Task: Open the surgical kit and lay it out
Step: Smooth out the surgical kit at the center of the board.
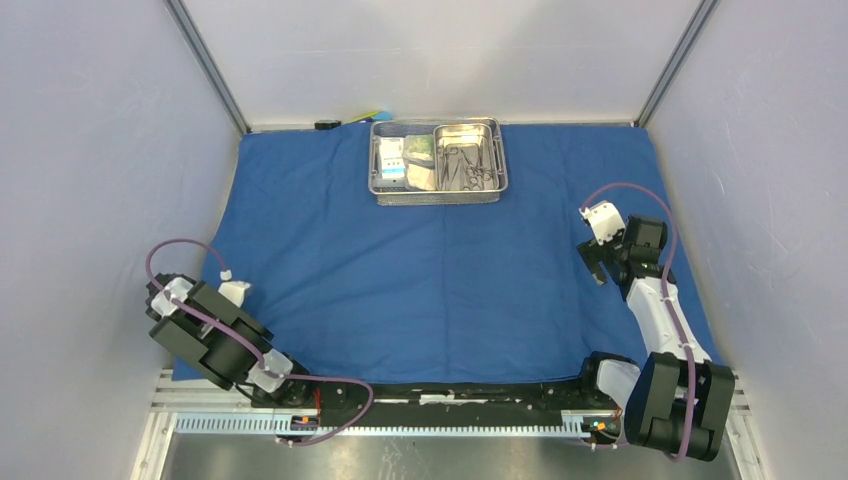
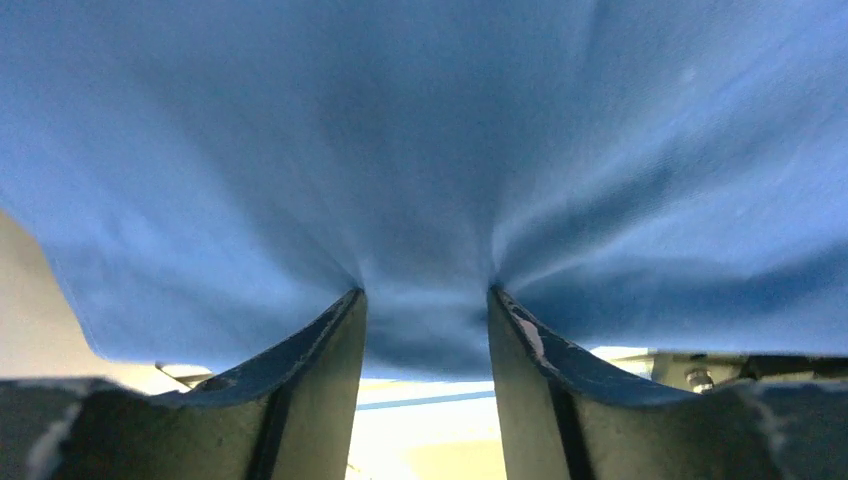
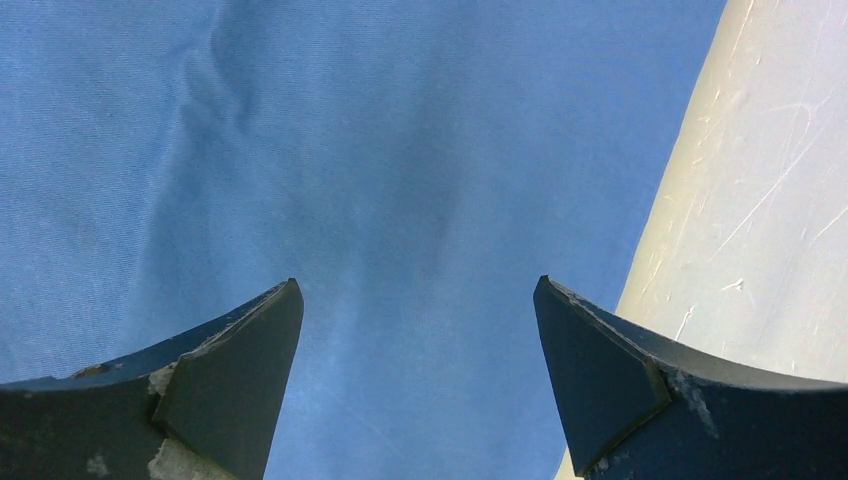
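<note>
The blue cloth wrap point(image 1: 440, 270) lies spread flat over the table. At its far middle stands the wire-mesh steel tray point(image 1: 438, 197), holding the smaller steel pan point(image 1: 497, 150) with slim metal instruments point(image 1: 466, 166) and clear packets point(image 1: 418, 165). My left gripper point(image 1: 235, 292) is at the cloth's near-left corner. In the left wrist view the gripper point(image 2: 427, 292) has the cloth point(image 2: 420, 150) puckered between its fingertips, creases running out from both tips. My right gripper point(image 1: 597, 265) hovers over the cloth's right side, and in its own view the gripper point(image 3: 415, 285) stands open above flat cloth point(image 3: 400, 150).
A small white-and-blue block point(image 1: 392, 160) sits in the tray's left part. A yellow-blue object point(image 1: 365, 117) and a small black item point(image 1: 325, 125) lie by the back wall. Bare pale table point(image 3: 760, 200) shows past the cloth's right edge. Side walls close in left and right.
</note>
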Controlling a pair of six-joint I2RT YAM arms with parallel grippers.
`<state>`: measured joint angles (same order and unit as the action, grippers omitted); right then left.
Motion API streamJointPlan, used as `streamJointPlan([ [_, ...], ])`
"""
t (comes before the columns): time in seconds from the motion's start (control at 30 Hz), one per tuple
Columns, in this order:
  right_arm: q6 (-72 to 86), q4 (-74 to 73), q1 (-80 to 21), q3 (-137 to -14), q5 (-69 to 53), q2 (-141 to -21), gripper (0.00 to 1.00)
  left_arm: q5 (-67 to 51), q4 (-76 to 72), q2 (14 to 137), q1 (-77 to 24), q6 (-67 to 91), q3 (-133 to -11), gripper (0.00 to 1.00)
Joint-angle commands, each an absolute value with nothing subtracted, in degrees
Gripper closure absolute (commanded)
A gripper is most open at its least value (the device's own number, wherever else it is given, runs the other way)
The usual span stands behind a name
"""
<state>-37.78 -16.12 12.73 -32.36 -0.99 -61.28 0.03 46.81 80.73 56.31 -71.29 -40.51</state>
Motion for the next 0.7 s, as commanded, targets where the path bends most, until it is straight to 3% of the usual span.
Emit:
streamJointPlan([
  [0.0, -38.5, -14.4, 12.4, -33.6, -1.0, -61.8, 0.07, 0.8, 55.9, 79.7, 57.4, -75.1, -44.8, 0.36],
  [0.13, -38.2, -15.3, 12.4, -35.3, -2.0, -61.5, 0.06, -9.5, 64.1, 77.0, 55.4, -73.6, -52.4, 0.03],
  [0.17, -38.0, -15.5, 12.3, -35.6, -2.5, -61.4, 0.06, -11.9, 64.8, 76.2, 54.2, -71.9, -54.3, 0.0],
  [0.4, -35.7, -15.9, 12.4, -38.8, -8.1, -63.2, 0.06, -22.8, 59.3, 76.1, 38.6, -52.1, -62.5, 0.0],
  [0.53, -32.6, -14.4, 11.7, -42.5, -12.1, -66.7, 0.06, -22.8, 48.5, 81.4, 29.6, -37.8, -65.2, 0.0],
  [0.67, -29.1, -10.8, 10.3, -46.0, -12.4, -69.4, 0.05, -25.1, 39.6, 90.2, 27.6, -24.6, -73.0, 0.0],
])
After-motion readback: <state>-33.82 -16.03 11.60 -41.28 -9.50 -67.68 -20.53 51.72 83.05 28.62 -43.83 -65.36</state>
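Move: The left hand is low on the cloth's near left part, the cloth's near-left corner some 5 cm back and 10 cm left; the cloth's middle lies about 23 cm ahead and 43 cm right, the basket 43 cm ahead and 41 cm right. From the right hand, some 7 cm above the cloth, the cloth's middle is about 3 cm ahead and 29 cm left, the basket 23 cm ahead and 31 cm left. Left hand opens, lifts off the cloth and sweeps 20 cm forward, 10 up, also rightward; right drifts forward-up. ##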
